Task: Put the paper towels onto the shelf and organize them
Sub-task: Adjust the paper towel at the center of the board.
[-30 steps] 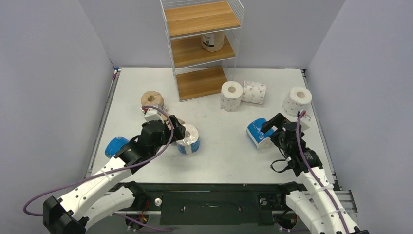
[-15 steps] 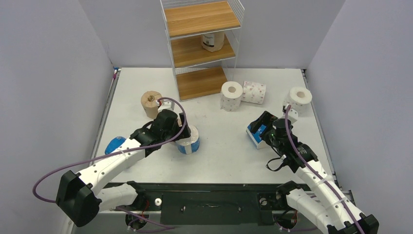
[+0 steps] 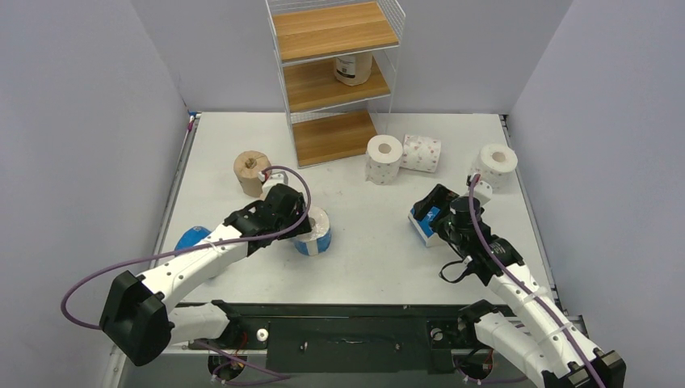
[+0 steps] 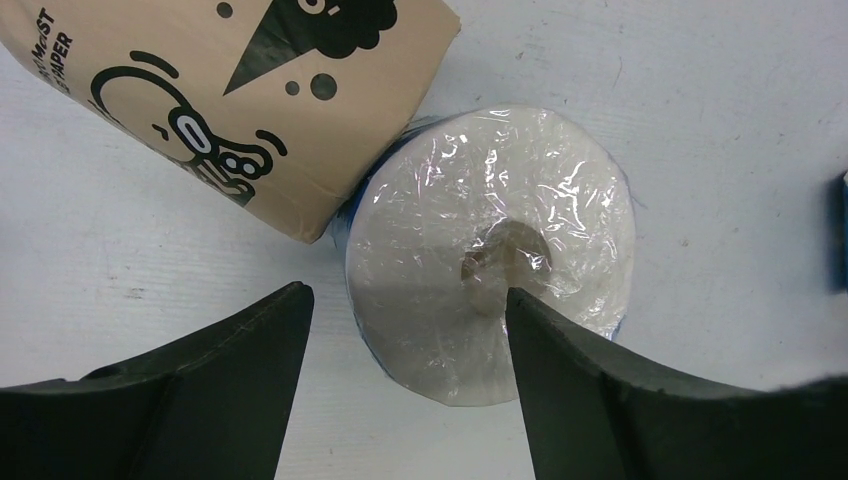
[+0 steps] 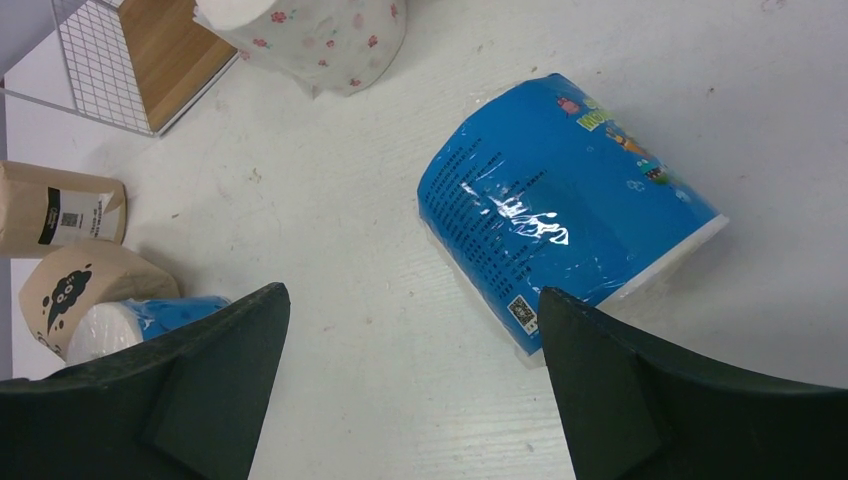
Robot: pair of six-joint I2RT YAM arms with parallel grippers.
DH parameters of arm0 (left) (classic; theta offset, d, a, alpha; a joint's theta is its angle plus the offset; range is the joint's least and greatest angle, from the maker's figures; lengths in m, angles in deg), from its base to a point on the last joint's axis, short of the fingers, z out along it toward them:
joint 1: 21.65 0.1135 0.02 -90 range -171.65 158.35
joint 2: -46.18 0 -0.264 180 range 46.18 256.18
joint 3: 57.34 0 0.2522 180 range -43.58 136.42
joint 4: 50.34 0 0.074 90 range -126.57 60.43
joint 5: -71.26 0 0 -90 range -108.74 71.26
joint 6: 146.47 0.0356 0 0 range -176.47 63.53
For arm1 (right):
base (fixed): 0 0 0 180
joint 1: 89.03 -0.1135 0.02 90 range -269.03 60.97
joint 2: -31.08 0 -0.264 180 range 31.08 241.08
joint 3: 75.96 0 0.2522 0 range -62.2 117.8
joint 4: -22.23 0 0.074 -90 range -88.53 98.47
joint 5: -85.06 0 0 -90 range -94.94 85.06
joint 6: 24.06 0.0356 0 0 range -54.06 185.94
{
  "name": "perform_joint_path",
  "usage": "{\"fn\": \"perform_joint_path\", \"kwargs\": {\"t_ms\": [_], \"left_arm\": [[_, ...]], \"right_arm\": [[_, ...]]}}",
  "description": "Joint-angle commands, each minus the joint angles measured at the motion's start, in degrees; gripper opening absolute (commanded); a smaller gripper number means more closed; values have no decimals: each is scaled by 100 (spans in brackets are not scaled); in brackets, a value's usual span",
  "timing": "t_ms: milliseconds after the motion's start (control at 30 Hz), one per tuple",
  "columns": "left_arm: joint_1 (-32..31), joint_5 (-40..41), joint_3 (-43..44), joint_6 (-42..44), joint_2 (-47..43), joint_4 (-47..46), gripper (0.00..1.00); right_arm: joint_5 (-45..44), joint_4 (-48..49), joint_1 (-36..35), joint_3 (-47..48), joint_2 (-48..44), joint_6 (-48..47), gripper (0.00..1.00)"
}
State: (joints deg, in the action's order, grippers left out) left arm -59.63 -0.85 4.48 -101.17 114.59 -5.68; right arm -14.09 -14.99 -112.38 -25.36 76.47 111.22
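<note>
An upright blue-wrapped paper towel roll (image 4: 490, 250) (image 3: 313, 231) stands against a lying tan roll (image 4: 240, 100). My left gripper (image 4: 402, 300) (image 3: 295, 214) hangs open over it. One finger is above the core and the other is off the roll's left side, with a gap showing. A second blue roll (image 5: 560, 200) (image 3: 425, 221) lies on its side, and my open right gripper (image 5: 413, 295) (image 3: 443, 207) hovers just beside it with only table between the fingers. The shelf (image 3: 335, 81) stands at the back with one roll (image 3: 353, 69) on its middle board.
A tan roll (image 3: 251, 171) stands behind the left gripper. A third blue roll (image 3: 192, 240) lies at the far left. White patterned rolls (image 3: 384, 158) (image 3: 422, 152) (image 3: 493, 164) sit at the back right, the nearest (image 5: 320, 35) just ahead of my right gripper.
My left gripper has moved down over the upright blue roll, and its jaws have narrowed. My right gripper has shifted slightly left to the lying blue roll.
</note>
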Motion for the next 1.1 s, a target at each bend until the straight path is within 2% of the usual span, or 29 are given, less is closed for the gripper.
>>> {"fn": "perform_joint_path", "kwargs": {"t_ms": [0, 533, 733, 1067], "left_arm": [[18, 106, 97, -151, 89, -120, 68], [-76, -89, 60, -58, 671, -444, 52], [-247, -15, 229, 56, 543, -377, 41], [-510, 20, 347, 268, 280, -254, 36]], "right_arm": [[-13, 286, -42, -147, -80, -19, 90], [38, 281, -34, -399, -359, -126, 90], [36, 249, -42, -349, -377, -211, 90], [253, 71, -38, -128, -516, -504, 90]]}}
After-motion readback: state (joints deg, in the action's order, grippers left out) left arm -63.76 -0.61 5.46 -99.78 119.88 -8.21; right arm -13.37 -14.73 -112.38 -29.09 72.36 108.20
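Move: The blue-and-white paper towel roll standing on the table has its middle about 3 cm to the right of the left hand, 1 cm ahead and 6 cm below. A brown roll lying on its side is some 7 cm ahead, 5 cm left and 7 cm below that hand; a standing brown roll is about 18 cm ahead, 12 cm left. From the right hand, the blue-and-white roll lies roughly 30 cm left, about level, 11 cm lower. Down nearly 2 cm and a little forward, then to the right and slightly back, about 2.5 cm to the right in all, the left hand closes its fingers from well open to less than half. They come to pinch the roll's left wall, one finger against its outer side and the other at the core hole, as the hand turns slightly clockwise. ##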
